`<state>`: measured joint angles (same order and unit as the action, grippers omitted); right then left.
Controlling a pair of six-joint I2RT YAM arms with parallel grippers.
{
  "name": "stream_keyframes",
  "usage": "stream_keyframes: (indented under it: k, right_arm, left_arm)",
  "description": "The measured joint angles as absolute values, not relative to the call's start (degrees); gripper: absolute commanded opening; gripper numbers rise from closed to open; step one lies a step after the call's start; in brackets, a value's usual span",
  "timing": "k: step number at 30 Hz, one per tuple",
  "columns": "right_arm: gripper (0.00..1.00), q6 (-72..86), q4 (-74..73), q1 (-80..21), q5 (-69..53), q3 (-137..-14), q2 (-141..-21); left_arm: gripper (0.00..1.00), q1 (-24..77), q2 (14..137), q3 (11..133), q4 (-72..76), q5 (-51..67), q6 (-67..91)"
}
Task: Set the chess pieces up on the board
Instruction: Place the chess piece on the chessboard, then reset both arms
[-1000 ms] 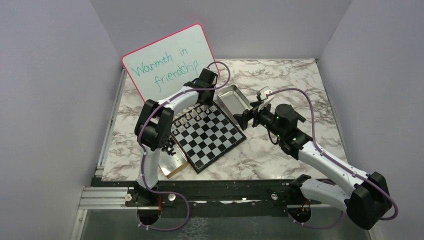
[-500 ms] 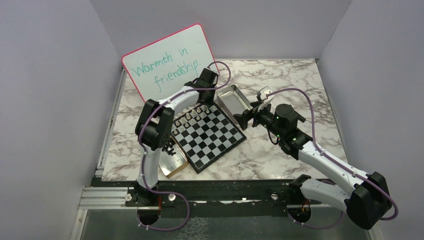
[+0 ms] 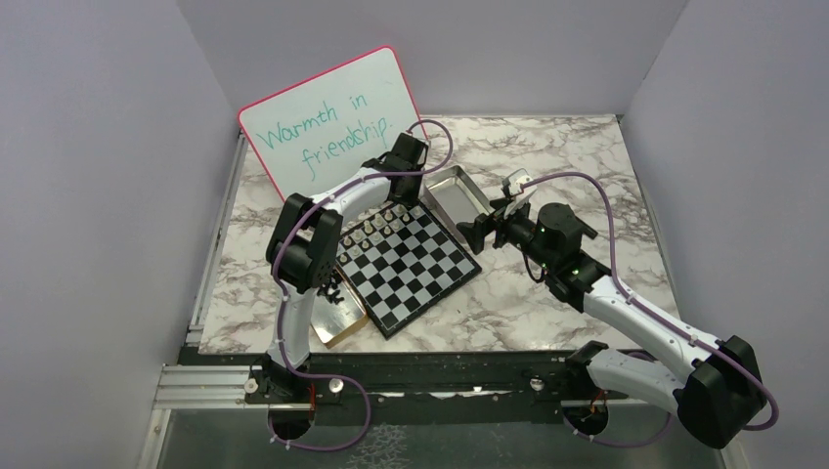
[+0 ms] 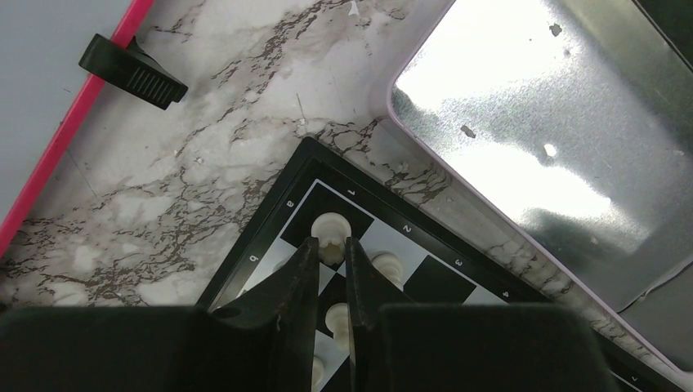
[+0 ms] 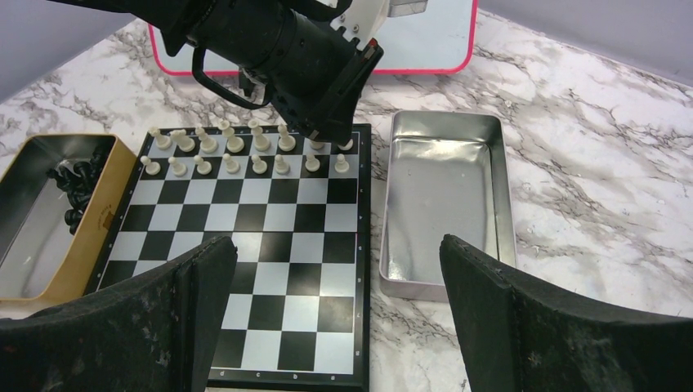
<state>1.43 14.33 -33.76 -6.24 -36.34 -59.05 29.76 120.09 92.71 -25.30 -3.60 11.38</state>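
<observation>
The board (image 3: 415, 269) lies at the table's middle with two rows of cream-white chess pieces (image 5: 245, 151) along its far edge. My left gripper (image 4: 331, 245) reaches down at the board's far right corner (image 4: 274, 208), its fingers closed against the sides of a white rook (image 4: 331, 227) standing on the corner square. In the top view the left gripper (image 3: 401, 193) hides that rook. My right gripper (image 5: 337, 245) hovers open and empty over the board's right edge, beside the silver tray; in the top view the right gripper (image 3: 471, 233) sits just right of the board. Black chess pieces (image 5: 73, 184) lie in a gold tin.
An empty silver tray (image 5: 441, 204) lies against the board's right side. The gold tin (image 3: 337, 313) sits at the board's left corner. A pink-rimmed whiteboard (image 3: 327, 122) leans at the back, with a black clip (image 4: 131, 72) at its foot. Grey walls enclose the marble table.
</observation>
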Motion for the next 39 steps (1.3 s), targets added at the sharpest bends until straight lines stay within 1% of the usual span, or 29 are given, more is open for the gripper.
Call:
stream_keyframes:
  k: [7, 11, 18, 28, 33, 37, 38, 39]
  right_arm:
    - [1.00, 1.43, 14.35, -33.76, -6.20, -36.34, -59.05]
    - [1.00, 1.43, 14.35, -33.76, -6.20, -36.34, -59.07]
    - [1.00, 1.43, 14.35, -33.76, -6.20, -36.34, -59.07]
    - [1.00, 1.50, 14.31, -33.76, -6.22, -36.34, -59.13]
    - [1.00, 4.67, 13.37, -33.76, -5.54, -36.34, -59.29]
    - [1.00, 9.23, 11.44, -33.76, -4.67, -36.42, -59.27]
    - [1.00, 10.52, 9.91, -33.76, -4.03, -36.58, -59.24]
    - [1.00, 10.96, 9.32, -33.76, -3.77, -36.64, -59.22]
  left_arm:
    - [0.17, 29.91, 120.09, 92.90, -25.91, -4.14, 11.29]
    - [0.21, 30.11, 120.09, 92.99, -26.11, -4.36, 11.20]
    - [0.37, 30.13, 120.14, 93.12, -26.39, -4.38, 10.87]
    - [0.39, 30.13, 120.14, 97.30, -27.97, -4.32, 10.48]
    - [0.47, 30.13, 118.17, 97.95, -29.26, -3.36, 10.98]
    - [0.53, 30.13, 112.16, 97.93, -29.65, -1.87, 11.49]
    - [0.55, 30.13, 110.21, 97.91, -29.65, -1.26, 11.60]
    - [0.61, 30.13, 107.46, 97.67, -29.47, -0.27, 11.73]
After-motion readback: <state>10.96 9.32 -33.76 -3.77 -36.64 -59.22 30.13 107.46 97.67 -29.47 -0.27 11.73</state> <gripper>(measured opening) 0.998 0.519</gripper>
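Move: The white chess piece just set on the board's far corner square stands between the left fingertips, its middle about 2 cm below the hand point. Its neighbours are a pawn about 2 cm back and 2 cm right, and a back-row piece some 2 cm left and 1 cm back. The empty metal tray's middle is about 11 cm right and 1 cm farther out. From the right hand, the corner piece lies roughly 15 cm ahead, 13 cm left and 18 cm lower. Staying nearly in place at first, the left hand spreads its fingers from nearly closed to about half open around the corner piece. It then rises, slowly and soon much faster, by some 13 cm, straight up away from the board, tilting its fingers up from their steep slant by 10 to 15 degrees. Late on, the empty, open right hand sinks about 2 cm and tips down some 10 degrees. ##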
